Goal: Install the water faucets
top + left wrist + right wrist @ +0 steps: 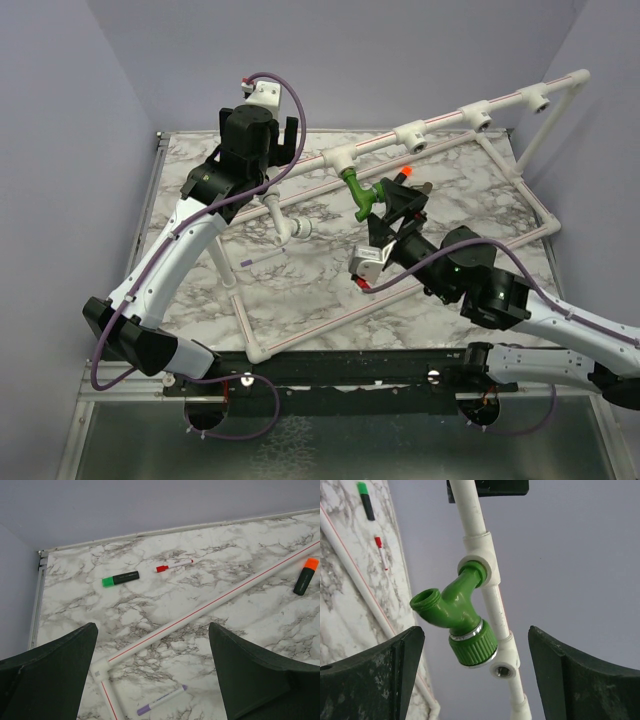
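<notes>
One bright green water faucet [358, 192] [454, 611] hangs from a white tee socket [481, 563] on the raised pipe rail [440, 122], spout lowest and ribbed knob with its silver ring to the right. My right gripper [398, 194] [475, 640] is open just to the right of it, a finger on each side of the knob and neither touching. An empty tee socket [502, 669] sits right behind the knob. My left gripper [268, 148] [152, 680] is open and holds nothing, up by the rail's left end, above the table's pipe frame [200, 611].
Green [120, 578], red [174, 565], orange [305, 576] and purple [161, 700] markers lie on the marble table [300, 290]. A white faucet hangs from the raised rail. More empty sockets [481, 118] line the rail. Lilac walls close in on three sides.
</notes>
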Controlling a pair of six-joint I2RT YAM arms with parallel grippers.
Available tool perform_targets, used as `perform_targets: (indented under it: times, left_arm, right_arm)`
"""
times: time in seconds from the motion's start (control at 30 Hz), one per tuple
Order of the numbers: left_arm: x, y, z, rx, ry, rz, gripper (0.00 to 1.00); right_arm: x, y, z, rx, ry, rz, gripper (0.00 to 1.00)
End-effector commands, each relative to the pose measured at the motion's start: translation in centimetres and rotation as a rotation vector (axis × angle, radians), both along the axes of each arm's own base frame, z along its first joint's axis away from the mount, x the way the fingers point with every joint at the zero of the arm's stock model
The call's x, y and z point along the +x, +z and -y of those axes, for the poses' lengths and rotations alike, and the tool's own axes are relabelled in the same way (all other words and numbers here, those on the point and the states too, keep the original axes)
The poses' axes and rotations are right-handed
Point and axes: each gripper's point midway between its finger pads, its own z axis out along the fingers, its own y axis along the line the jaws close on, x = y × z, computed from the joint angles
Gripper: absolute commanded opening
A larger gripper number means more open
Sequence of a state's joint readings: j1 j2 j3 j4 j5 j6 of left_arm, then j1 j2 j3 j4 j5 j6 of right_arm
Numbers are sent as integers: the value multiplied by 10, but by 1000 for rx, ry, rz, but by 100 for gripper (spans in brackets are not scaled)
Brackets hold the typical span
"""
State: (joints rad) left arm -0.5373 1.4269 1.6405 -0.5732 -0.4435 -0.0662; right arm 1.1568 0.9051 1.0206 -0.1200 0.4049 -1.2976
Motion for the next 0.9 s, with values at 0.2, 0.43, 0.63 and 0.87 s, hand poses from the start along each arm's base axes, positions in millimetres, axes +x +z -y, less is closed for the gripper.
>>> perform_targets:
  times: [0.2,0.43,0.63,0.87]
  left_arm:
    - [-6,-4,10,16,-44,-27,93]
    - [-6,-6,12,20,-46,-30,93]
    - [-5,-7,13,20,-49,-32,93]
    - [-5,-9,15,24,-53,-37,93]
  right_arm:
    - [20,13,-18,-143,-83,217,89]
    - [31,1,-20,-147,-148,203,78]
    - [32,-15,-20,-137,-155,165,64]
    - [34,-24,-19,-21,-173,62,10]
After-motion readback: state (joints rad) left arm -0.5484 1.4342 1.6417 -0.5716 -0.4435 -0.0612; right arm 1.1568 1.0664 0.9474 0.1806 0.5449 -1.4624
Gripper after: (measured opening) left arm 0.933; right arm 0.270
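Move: The green faucet hangs from its tee just past the open right fingers, its middle about 4 cm ahead, 3 cm left and 1 cm below the hand. Its tee is some 9 cm ahead and 5 left, about 3 higher; the next empty tee is about 12 ahead and 2 right. The white faucet is level with the hand, 13 cm to its left and 3 lower. From the left hand, the green faucet is roughly 8 cm back, 12 right and 5 lower. Bring the right gripper forward and left about 4 cm, one finger above and one below, until the green faucet's outlet end lies between the fingertips. Turn the hand clockwise and tip the fingers up by some 8 degrees each on the way; then sink about 2 cm while closing from wide open to pinch the faucet. ##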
